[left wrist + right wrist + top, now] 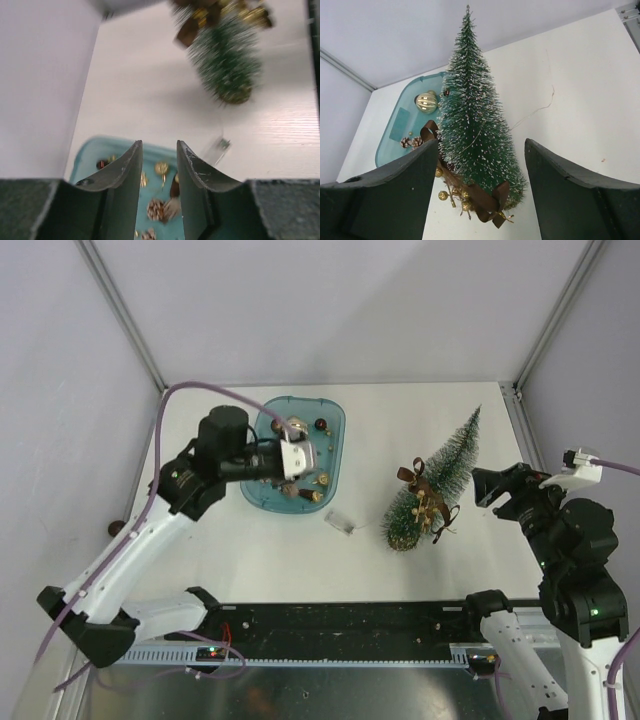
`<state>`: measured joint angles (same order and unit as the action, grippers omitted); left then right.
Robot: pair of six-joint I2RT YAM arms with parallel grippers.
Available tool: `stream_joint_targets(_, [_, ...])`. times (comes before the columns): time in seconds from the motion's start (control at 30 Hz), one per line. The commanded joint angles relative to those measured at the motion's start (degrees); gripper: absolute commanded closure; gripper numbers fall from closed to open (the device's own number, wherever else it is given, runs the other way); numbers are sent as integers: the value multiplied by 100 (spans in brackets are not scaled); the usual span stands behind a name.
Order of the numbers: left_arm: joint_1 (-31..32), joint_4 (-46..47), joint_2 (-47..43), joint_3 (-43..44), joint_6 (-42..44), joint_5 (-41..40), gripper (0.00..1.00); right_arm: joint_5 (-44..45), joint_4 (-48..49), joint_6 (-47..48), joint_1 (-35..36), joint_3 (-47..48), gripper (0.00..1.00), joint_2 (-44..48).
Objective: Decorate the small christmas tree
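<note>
The small christmas tree (440, 475) stands upright on the white table, tip up. A brown ribbon bow with gold beads (425, 502) rests on its lower half. My left gripper (303, 457) hovers over the teal tray (262, 490), open with nothing between its fingers; pinecones (156, 209) and gold ornaments show in the tray (100, 144) below the gap. My right gripper (487, 492) stands wide open just right of the tree, not touching it. In the right wrist view the tree (472, 120) and bow (487, 200) lie ahead of the right gripper (480, 145).
A small clear pack (338, 522) on a thin wire lies between tray and tree. A gold ball (426, 101) and pinecones (411, 142) sit in the tray (395, 135). Walls and frame posts close in the table's left, back and right sides.
</note>
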<state>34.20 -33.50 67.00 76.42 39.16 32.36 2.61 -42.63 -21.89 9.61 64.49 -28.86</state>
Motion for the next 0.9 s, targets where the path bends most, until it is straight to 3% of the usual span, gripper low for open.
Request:
stream_joint_targets(0.0, [642,-70,150,-113,576,356,62,101,321,-54,-12,-1,25,141])
stream_joint_targets(0.2, [829,-73,679,-15,281,-602,61,195,208,87,-12,3,25,292])
stream_joint_targets(0.27, [695,-66,937,-55,76,-967,55,259,193,139,-9,2,24,366])
stream_joint_targets(0.4, [-205,-39,1813,306,-931,-1056,34,331,110,224,-10,2,22,446])
stream_joint_targets(0.47, [-638,-36,2171,469,-1025,-1021,30,337,65,241,-15,2,21,450])
stream_joint_targets(0.67, [-1306,-35,2870,310,-410,-1328,26,383,6,261,-12,2,21,506])
stream_joint_targets(0.87, [-1623,-50,3773,679,-1130,-1185,25,370,-37,260,-13,7,21,509])
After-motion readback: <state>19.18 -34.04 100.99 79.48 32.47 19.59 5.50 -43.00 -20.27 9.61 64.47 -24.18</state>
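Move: The pinecone on the brown ribbon lies in the tray about 12 cm ahead of my raised left hand, 7 cm to its left and 30 cm below. At the same depth, two bare pinecones sit some 5 cm farther left of it and level with it; the small gold ball is about 9 cm to its right. The big gold ornament is some 13 cm beyond it. From my right hand the ribboned pinecone is roughly 43 cm left, 17 cm ahead and 33 cm below. I bring my empty left hand back down to the tray: first a short draw back and to the right, then a sweep down some 22 cm, forward and left over the pinecones. My fingers swing from pointing rightward to more forward and down, about 45 degrees, and open wide without closing on anything. My right hand eases back about 2 cm from the tree. ##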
